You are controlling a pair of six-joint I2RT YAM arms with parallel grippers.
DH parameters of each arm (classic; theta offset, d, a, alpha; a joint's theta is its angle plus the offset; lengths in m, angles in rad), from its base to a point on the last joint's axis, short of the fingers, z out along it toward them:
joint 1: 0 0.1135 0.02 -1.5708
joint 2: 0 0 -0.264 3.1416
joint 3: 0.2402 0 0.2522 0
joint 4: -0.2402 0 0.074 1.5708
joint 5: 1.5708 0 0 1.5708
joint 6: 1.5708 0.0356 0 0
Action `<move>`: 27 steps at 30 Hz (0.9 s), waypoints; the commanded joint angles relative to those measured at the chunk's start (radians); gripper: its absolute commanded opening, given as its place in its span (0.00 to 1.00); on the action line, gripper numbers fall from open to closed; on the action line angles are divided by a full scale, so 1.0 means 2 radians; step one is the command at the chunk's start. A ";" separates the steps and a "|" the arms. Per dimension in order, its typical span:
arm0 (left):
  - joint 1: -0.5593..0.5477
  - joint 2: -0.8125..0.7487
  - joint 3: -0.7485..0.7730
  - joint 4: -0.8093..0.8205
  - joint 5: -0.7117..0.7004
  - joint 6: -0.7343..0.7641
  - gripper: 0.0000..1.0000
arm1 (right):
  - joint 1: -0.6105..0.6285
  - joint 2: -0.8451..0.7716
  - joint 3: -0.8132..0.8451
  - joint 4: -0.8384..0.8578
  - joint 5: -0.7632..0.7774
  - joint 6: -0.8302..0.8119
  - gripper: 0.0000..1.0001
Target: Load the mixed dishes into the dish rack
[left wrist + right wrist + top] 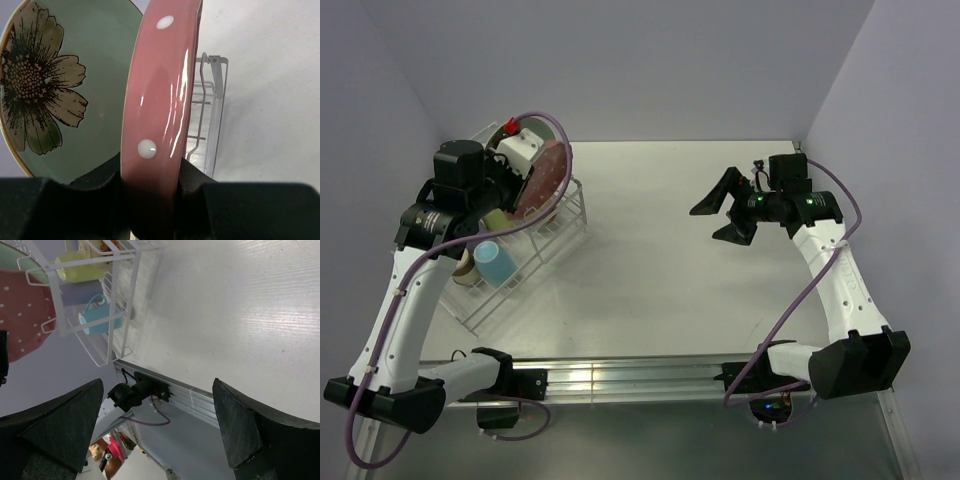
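My left gripper (150,181) is shut on the rim of the pink white-dotted plate (160,95), which it holds on edge over the raised tier of the white dish rack (552,238). Close behind it the mint-green flower plate (75,75) stands upright. In the right wrist view the rack (117,305) holds a yellow mug (80,267), a lavender cup (80,292) and a light blue mug (102,320). My right gripper (706,224) hangs open and empty over the table's right half, well away from the rack.
The rack stands at the table's left, close to the left wall. A metal rail (620,378) runs along the near edge between the arm bases. White tabletop (660,270) lies between the rack and the right arm.
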 commanded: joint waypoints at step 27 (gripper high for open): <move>0.002 -0.013 -0.022 0.108 -0.023 -0.003 0.63 | 0.003 0.016 0.022 0.017 -0.008 -0.005 0.96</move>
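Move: The left hand already pinches the red dotted plate by its near, upper edge. The plate's middle is about 5 cm ahead of that hand, 2 cm to its right and 5 cm lower, at the rack's upper tier. The green plate stands some 12 cm ahead, 2 cm left and 6 cm down; the blue mug is 4 cm back, 14 cm left and about 25 cm below. From the idle right hand the red plate lies about 10 cm ahead, 35 cm left, 3 cm higher. Keep the left gripper's pinch on the red plate while easing it barely half a centimetre forward and down at the rack's upper tier. Then spread the fingers from about a third to some 60 percent open, so the left finger comes clear of the plate, while the hand goes forward and rises about 2 cm, fingertips tipping up some 5 degrees. ##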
